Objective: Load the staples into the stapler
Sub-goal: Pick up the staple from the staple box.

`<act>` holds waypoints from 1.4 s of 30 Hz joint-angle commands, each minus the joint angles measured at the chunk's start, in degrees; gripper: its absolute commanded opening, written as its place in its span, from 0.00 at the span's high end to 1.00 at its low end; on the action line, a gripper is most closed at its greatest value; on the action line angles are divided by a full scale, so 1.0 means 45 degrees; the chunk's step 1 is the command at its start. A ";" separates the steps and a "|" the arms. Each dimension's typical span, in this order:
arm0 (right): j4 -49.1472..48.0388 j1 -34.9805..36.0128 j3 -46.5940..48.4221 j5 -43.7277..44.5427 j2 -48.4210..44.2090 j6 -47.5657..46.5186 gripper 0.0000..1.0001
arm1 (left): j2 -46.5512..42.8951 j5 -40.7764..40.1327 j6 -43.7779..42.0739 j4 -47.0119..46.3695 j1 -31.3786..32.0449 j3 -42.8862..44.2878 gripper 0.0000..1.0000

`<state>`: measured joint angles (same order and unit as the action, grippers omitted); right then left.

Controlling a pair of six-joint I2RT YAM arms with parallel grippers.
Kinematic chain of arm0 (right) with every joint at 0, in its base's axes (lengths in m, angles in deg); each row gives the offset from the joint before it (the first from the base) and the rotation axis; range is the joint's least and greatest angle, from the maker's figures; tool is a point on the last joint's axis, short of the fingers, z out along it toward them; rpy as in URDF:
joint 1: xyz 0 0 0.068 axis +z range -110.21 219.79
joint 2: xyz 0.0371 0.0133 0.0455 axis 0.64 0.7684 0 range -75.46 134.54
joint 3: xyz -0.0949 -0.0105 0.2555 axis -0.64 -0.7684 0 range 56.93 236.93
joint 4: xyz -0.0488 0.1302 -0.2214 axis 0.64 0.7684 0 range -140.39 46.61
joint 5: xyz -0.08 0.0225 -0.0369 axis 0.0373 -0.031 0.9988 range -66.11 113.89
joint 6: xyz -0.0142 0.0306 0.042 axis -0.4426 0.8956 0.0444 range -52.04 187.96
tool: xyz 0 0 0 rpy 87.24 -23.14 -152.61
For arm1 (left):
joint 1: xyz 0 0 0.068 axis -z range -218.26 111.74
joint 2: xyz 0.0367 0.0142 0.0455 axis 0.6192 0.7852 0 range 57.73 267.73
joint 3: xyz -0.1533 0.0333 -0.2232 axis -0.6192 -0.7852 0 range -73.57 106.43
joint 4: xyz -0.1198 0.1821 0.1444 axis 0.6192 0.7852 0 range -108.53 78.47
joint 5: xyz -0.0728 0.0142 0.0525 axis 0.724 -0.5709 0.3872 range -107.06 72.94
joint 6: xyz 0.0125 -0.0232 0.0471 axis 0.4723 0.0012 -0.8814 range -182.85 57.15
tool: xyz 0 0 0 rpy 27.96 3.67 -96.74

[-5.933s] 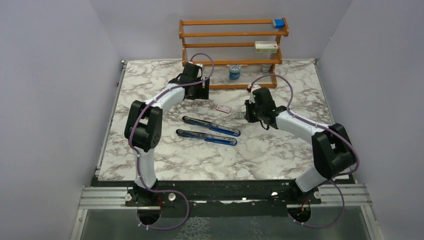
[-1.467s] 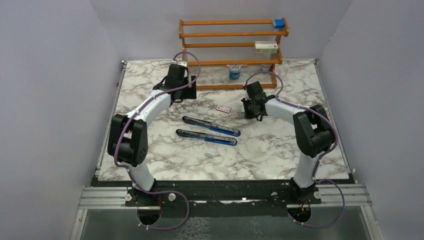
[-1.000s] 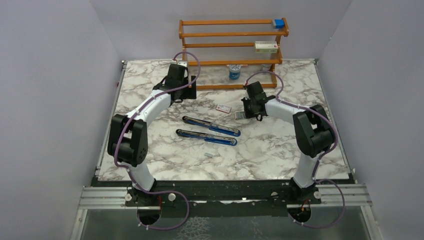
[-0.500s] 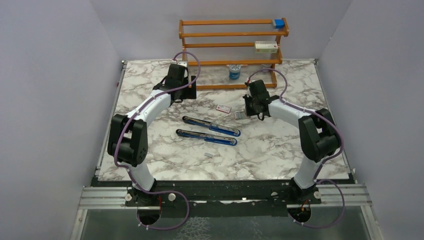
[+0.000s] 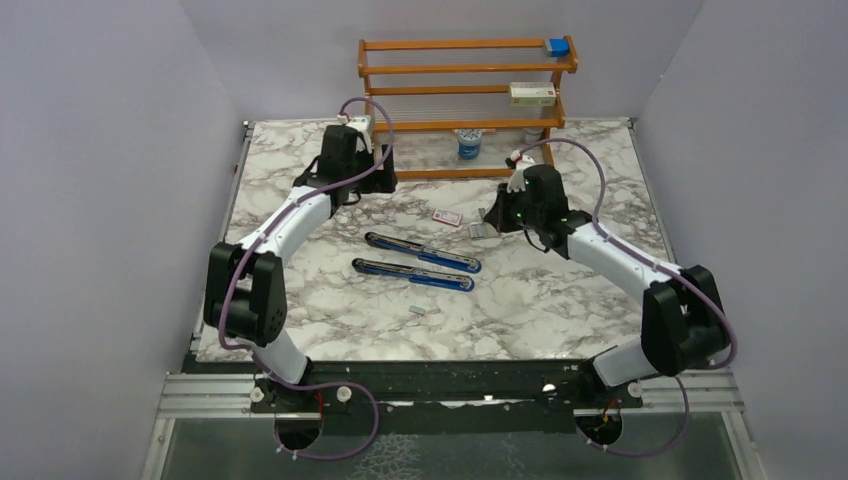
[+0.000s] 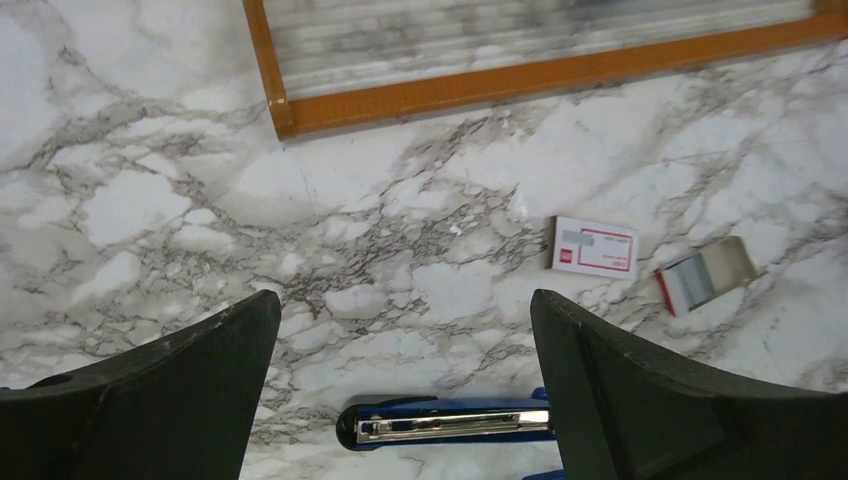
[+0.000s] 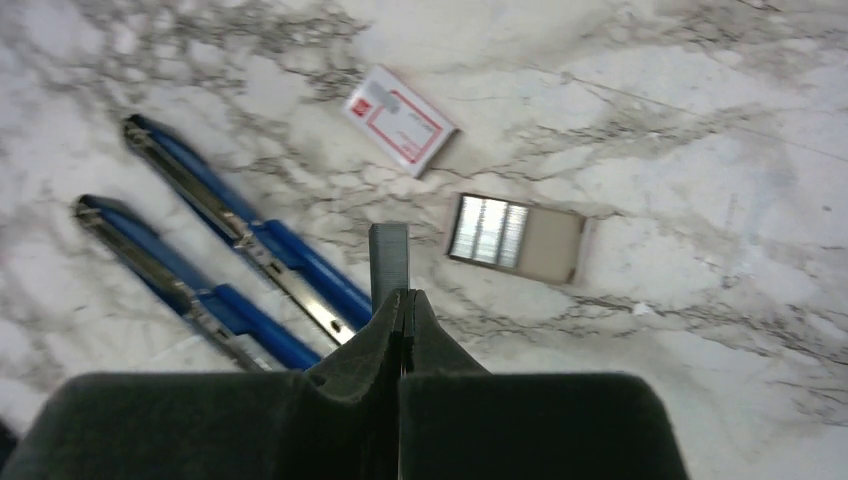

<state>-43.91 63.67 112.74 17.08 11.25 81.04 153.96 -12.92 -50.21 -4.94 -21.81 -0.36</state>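
Two blue staplers lie opened flat mid-table, side by side with the metal channels up; they also show in the right wrist view, and one tip shows in the left wrist view. My right gripper is shut on a grey strip of staples that sticks out past its tips, above the table between the staplers and a grey tray. More staples lie in that tray. A loose strip lies nearer the front. My left gripper hangs wide open, holding nothing, beyond the staplers.
A pink-and-white box lies left of the tray. A wooden rack stands at the back with a blue block, a pale box and a small blue cylinder. Walls close in both sides.
My right gripper has come up and away from the tray with a staple strip in it, the arm swinging out to the right. My left gripper has opened wider and shifted slightly left.
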 commanded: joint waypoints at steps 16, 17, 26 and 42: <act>-0.6995 -0.0052 -0.3895 -0.5254 -0.7227 0.2781 0.99 | -0.5057 0.8878 0.2606 -1.0663 -0.0004 -0.3594 0.03; -0.7435 -0.0052 -0.4020 -0.5505 -0.7428 0.2848 0.99 | -0.5307 0.9338 0.2206 -1.0908 0.0153 -0.3737 0.05; -0.9445 -0.0052 -0.3453 -0.8432 -0.7585 0.2531 0.99 | -0.7397 1.1915 -0.2116 -1.1782 0.3188 -0.4654 0.20; -0.9995 -0.0052 -0.1972 -1.0814 -0.7694 0.2177 0.99 | -0.6475 1.1926 -0.1234 -1.1869 0.4392 -0.3218 0.35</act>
<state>-88.30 63.67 101.92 -28.25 -23.15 92.65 123.05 41.02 -56.52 -56.66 -3.93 -17.74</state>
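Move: The staple strip, pinched in the closed right fingers, lies about 22 cm to the right of the wide-open, empty left gripper, 7 cm back and 4 cm lower. The opened staple tray stands about 10 cm below the strip and 1 cm ahead of it. From the left gripper, the box sleeve is some 14 cm right, 2 cm back and 14 cm below. The left gripper itself is 23 cm left of the right hand, 8 cm ahead and 3 cm higher. Lift both grippers clear of the table to meet face to face: send the left one up first, then back and right, rising about 26 cm while it swings clockwise and levels to point right at the strip, its fingers narrowing by a third but staying open. Raise the right one some 28 cm and draw it back, turning counter-clockwise to point left, still pinching the strip. ##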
